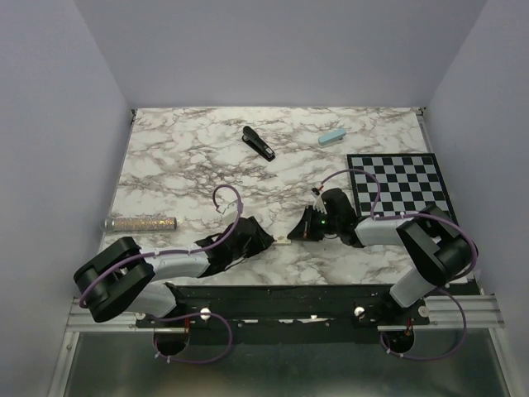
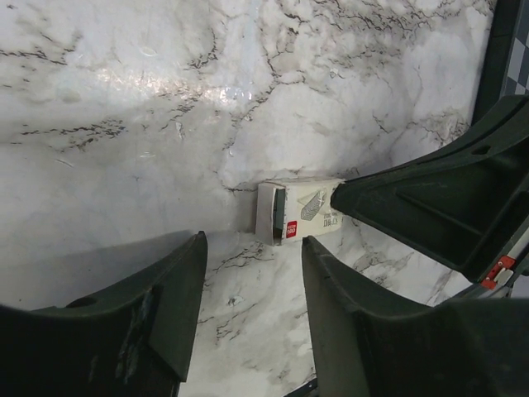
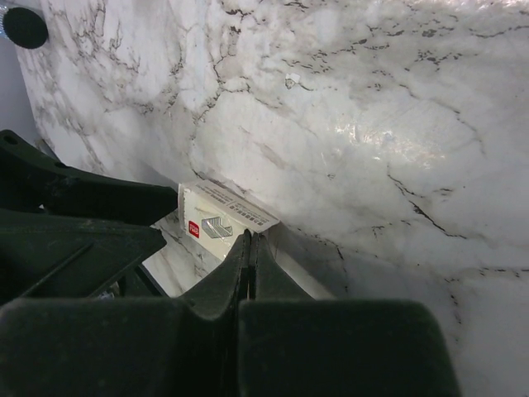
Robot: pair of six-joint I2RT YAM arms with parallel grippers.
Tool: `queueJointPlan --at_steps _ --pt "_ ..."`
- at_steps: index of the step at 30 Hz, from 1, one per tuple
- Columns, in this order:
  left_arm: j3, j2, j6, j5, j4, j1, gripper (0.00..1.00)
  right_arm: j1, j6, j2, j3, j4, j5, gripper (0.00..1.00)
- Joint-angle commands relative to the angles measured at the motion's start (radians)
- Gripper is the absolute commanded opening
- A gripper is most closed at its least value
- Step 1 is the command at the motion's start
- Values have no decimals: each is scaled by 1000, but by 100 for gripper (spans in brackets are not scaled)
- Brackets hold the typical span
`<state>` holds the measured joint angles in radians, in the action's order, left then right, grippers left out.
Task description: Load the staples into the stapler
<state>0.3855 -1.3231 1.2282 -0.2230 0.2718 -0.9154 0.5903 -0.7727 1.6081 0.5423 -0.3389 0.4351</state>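
A small white staple box (image 1: pixel 283 242) lies flat on the marble table near the front, between my two grippers. Its dark open end (image 2: pixel 278 213) faces my left gripper (image 2: pixel 254 241), which stands open just short of it with nothing between its fingers. My right gripper (image 3: pixel 251 237) is shut, its joined tips touching the box (image 3: pixel 216 217) at the other end. The staples themselves do not show. The stapler (image 1: pixel 258 143), slim and black, lies closed at the back middle of the table, far from both grippers.
A glittery tube (image 1: pixel 140 223) lies at the left edge. A light-blue block (image 1: pixel 331 136) sits at the back right. A black-and-white checkered mat (image 1: pixel 401 182) covers the right side, close behind the right arm. The table's front edge is just in front of the grippers.
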Motion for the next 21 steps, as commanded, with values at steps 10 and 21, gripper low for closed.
queueJointPlan --at_steps 10,21 --pt "113 -74 -88 53 -92 38 47 16 36 -20 -33 37 -50 1" --pt "164 -119 -151 47 -190 39 38 19 36 -28 -38 37 -59 1"
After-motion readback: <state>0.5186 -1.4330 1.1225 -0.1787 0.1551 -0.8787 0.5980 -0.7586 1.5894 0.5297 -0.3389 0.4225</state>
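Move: The box of staples has its middle about 4 cm to the left hand's right, 1 cm ahead and some 2 cm below its parted fingertips. The stapler lies roughly 30 cm ahead of that hand and about 2 cm to its left; the checkered board is some 39 cm to its right and 13 cm ahead. From the right hand, whose shut fingertips already rest on the box's right part, the box's middle is about 2 cm left and 1 cm lower, level with it fore and aft. Forward and a touch to the right, the left hand eases about 1.5 cm to the left end of the box, then dips roughly 1 cm, rolling left side up by some 5 degrees. Its fingers narrow from well open to under half open, one tip wedging into the dark gap behind the end flap, the other staying outside. The shut right fingertips keep holding the box in place. ##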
